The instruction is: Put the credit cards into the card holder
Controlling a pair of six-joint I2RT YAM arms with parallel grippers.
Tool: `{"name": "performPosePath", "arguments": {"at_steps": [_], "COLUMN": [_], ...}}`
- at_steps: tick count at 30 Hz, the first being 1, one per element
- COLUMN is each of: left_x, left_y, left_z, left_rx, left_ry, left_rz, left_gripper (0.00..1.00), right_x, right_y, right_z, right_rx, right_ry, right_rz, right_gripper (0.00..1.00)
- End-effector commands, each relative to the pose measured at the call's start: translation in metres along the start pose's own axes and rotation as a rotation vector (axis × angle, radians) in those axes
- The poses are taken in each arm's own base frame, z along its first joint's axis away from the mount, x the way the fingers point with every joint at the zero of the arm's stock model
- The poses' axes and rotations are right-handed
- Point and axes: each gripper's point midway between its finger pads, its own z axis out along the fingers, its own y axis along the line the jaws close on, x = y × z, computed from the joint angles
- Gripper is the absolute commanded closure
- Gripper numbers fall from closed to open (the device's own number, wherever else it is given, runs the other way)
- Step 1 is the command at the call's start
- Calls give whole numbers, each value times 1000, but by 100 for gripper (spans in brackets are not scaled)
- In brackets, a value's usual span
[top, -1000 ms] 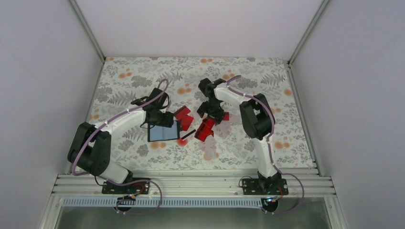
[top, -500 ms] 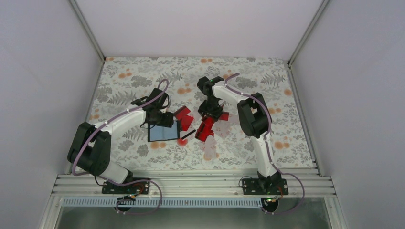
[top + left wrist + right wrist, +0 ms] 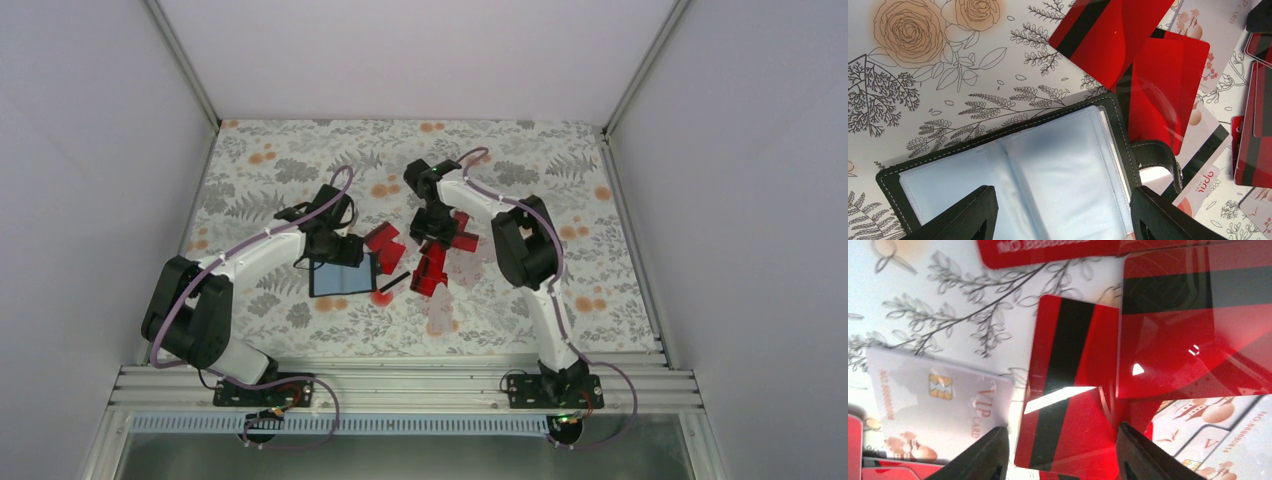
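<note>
The card holder [image 3: 343,276] lies open on the floral table, its grey-blue inner face up. My left gripper [image 3: 335,250] is open right above it; in the left wrist view the fingers straddle the holder [image 3: 1048,170] around the gripper's middle [image 3: 1063,212]. Red credit cards lie beside the holder [image 3: 385,240] and in a pile [image 3: 430,270]. My right gripper [image 3: 436,232] is open over that pile. In the right wrist view its jaws [image 3: 1063,447] stand either side of a red card with a black stripe [image 3: 1073,405].
White VIP cards [image 3: 933,405] lie among the red ones; they also show in the left wrist view [image 3: 1215,25]. A small red round spot [image 3: 381,297] sits by the holder's near right corner. The holder's strap [image 3: 1160,155] sticks out towards the cards.
My right gripper has moved a little to the left and farther back over the card pile. The left arm and the holder have not moved.
</note>
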Motion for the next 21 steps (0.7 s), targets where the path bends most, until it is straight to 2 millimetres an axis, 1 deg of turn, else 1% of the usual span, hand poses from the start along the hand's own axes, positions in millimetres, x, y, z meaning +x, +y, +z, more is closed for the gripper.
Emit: {"name": "performPosePath", "arguments": {"at_steps": [1,8,11,13,17,18,21], "left_x": [-5,-10,-11,-11,-10,-10,-9], "left_y": [-2,-3,-4,-4,-5,-6,-6], "left_z": [-6,-10,-11,-11,-11,-11,-11], "left_rx": [3,6,8,9,16,19,22], "left_ry": [-25,-36,-37,-37,-33,-33,-28], "left_rz": [-2,-4,-6,-7,-10,-10,-8], "left_gripper": [33,33,33,33,33,33,33], "right_x": [2,7,6,4,6,7,7], "right_y": [16,21,14,9,-2,-2,5], "right_z": [4,-15,-24,-28,-29,-28,-22], "right_rx": [-18,-51,-30,-16,8,10,-10], "right_ry": [-40,-97,-125,-150,-154,-145,-129], "right_rz": [-158,-285,-297,-301,-271,-263,-253], "right_gripper": [47,47,45,40,25,23,20]}}
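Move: The striped red card between the right fingertips has its middle about 3 cm ahead, 1 cm to the right and 1 cm below. Another striped red card overlaps its right side, middle some 7 cm right and 3 cm ahead of the hand. The white VIP card lies about 6 cm left and 2 cm ahead. For the left hand, the striped card is roughly 21 cm right, 6 cm ahead and 6 cm down. The striped red card starts with the right fingertips close against its two long edges near its closer end. Low over the table, the right hand eases about 1 cm left while turning some 15 degrees counter-clockwise, then comes back right by as much, opening clearly wider and rising about 1.5 cm off the card with a slight tilt. ##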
